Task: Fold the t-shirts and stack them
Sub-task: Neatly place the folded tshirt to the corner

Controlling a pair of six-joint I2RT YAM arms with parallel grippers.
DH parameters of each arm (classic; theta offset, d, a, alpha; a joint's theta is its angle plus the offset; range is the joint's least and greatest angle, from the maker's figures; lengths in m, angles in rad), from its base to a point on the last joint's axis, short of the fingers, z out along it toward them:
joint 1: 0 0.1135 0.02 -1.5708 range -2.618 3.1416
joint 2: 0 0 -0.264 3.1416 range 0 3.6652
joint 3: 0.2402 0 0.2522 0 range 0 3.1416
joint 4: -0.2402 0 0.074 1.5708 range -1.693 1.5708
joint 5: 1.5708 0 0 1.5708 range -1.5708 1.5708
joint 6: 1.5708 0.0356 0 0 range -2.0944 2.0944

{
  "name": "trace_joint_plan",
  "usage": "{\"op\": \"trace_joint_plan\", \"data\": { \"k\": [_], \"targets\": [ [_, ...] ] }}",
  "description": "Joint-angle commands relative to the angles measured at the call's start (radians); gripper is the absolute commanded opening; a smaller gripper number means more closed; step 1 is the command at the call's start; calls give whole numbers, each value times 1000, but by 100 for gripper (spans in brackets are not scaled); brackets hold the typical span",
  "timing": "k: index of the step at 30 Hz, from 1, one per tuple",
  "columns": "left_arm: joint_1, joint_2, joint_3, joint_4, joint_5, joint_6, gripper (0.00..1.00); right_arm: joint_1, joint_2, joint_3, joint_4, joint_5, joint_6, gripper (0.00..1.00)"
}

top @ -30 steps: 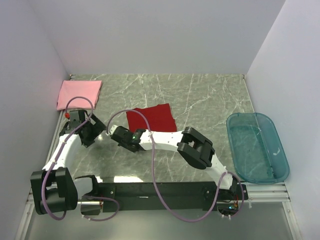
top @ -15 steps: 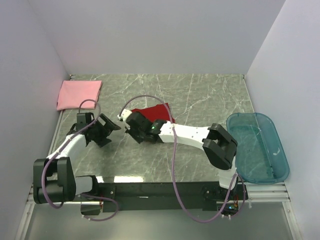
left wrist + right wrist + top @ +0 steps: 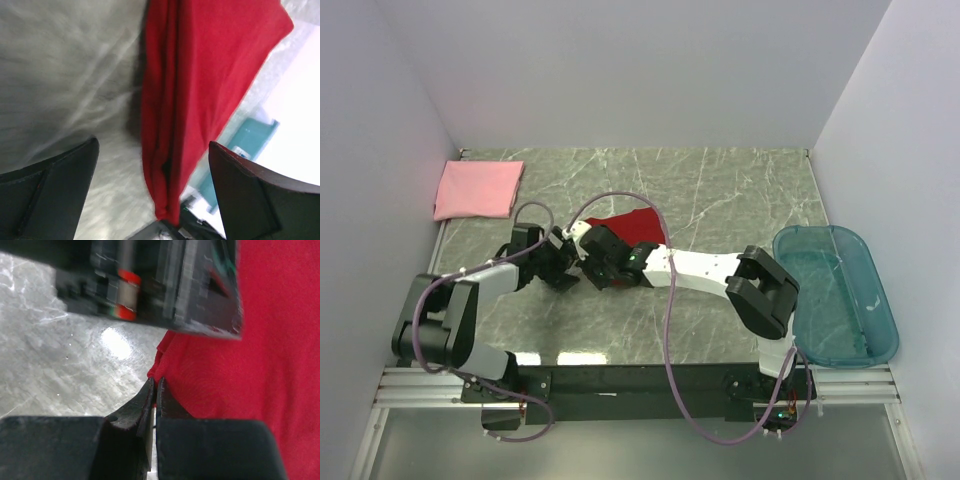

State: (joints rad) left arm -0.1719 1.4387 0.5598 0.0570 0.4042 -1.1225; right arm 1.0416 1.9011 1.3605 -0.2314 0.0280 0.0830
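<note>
The deep red t-shirt (image 3: 638, 226) lies folded on the marble table, its near-left part hidden under my right wrist. The light pink t-shirt (image 3: 478, 189) lies folded at the far left corner. My left gripper (image 3: 565, 266) is open beside the red shirt's left edge. In the left wrist view the red shirt's folded edge (image 3: 195, 80) runs between its spread fingers (image 3: 50, 195). My right gripper (image 3: 155, 384) is shut, its tips touching the red shirt's (image 3: 250, 340) bunched corner. The corner is pinched between its jaws. The two grippers (image 3: 590, 262) nearly meet.
A translucent teal-blue bin (image 3: 835, 293) stands at the right edge of the table and shows far off in the left wrist view (image 3: 250, 135). White walls close in the table at the back and both sides. Purple cables loop over both arms.
My left gripper has swung right from near the left wall to the red shirt's near-left corner. My right gripper has risen a little at that same corner.
</note>
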Motion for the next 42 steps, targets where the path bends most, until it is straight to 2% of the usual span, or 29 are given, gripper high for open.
{"op": "trace_joint_plan", "data": {
  "k": [1,5,8,9,10,11,13,15,18,19,20,21,22,24,25,28,33,37,42],
  "targets": [
    [-41,54,5,92,-37,-88,99,-9,-71,-18,63,-25,30,0],
    [-84,118,11,130,-60,-122,99,-17,-83,-32,79,-26,43,0],
    [-94,126,6,144,-82,-129,92,-18,-83,-34,76,-25,41,0],
    [-92,124,5,136,-100,-128,87,-18,-85,-40,81,-46,44,0],
    [-92,120,8,130,-113,-120,70,-18,-83,-43,86,-46,46,0],
    [-95,118,11,123,-126,-112,60,-18,-85,-44,87,-53,46,0],
    [-94,111,22,99,-163,-83,46,-18,-80,-43,87,-59,52,0],
    [-94,109,38,83,-183,-47,38,-18,-76,-40,87,-68,55,0],
    [-94,117,77,55,-209,19,19,-20,-74,-35,81,-68,57,0],
    [-94,129,89,37,-222,38,5,-20,-71,-31,80,-69,57,0],
    [-94,138,121,23,-231,62,1,-18,-73,-29,75,-69,57,0],
    [-92,146,141,1,-240,114,1,-20,-73,-26,70,-71,58,3],
    [-92,167,164,-20,-249,145,1,-20,-73,-24,69,-69,60,17],
    [-92,183,227,-98,-307,229,1,-20,-80,-20,57,-68,66,31],
    [-92,196,245,-117,-330,260,1,-18,-86,-18,49,-60,69,41],
    [-89,232,345,-227,-431,390,1,-29,-114,-14,1,-60,87,56],
    [-87,316,567,-416,-617,607,1,-87,-224,-87,-80,-92,139,73],
    [-84,403,713,-486,-755,733,1,-121,-336,-190,-115,-102,135,76],
    [-40,500,925,-540,-878,842,1,-143,-468,-297,-193,-31,127,77]
  ]
}}
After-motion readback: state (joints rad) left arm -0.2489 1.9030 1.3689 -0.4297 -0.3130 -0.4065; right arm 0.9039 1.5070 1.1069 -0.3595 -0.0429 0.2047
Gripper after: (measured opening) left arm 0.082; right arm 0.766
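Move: The red folded t-shirt hangs by its near left corner from the right fingers, its middle some 7 cm ahead of that hand, 9 cm to the right and 6 cm lower. From the open left hand, the raised left edge to be pinched is about 3 cm to the right, 1 cm ahead and 2 cm lower. The pink folded t-shirt lies roughly 19 cm ahead and 26 cm left of the left hand, about 4 cm below. The red t-shirt's left edge is handed over: the left hand slips about 3 cm right around it, sinks 2 cm and pinches it while the right hand holds still. The left hand then carries it about 17 cm forward and left towards the pink t-shirt, rising slightly and rolling some 55 degrees, left side up. The right fingers open, let go of the corner and back off 10 cm right and 5 cm up. ##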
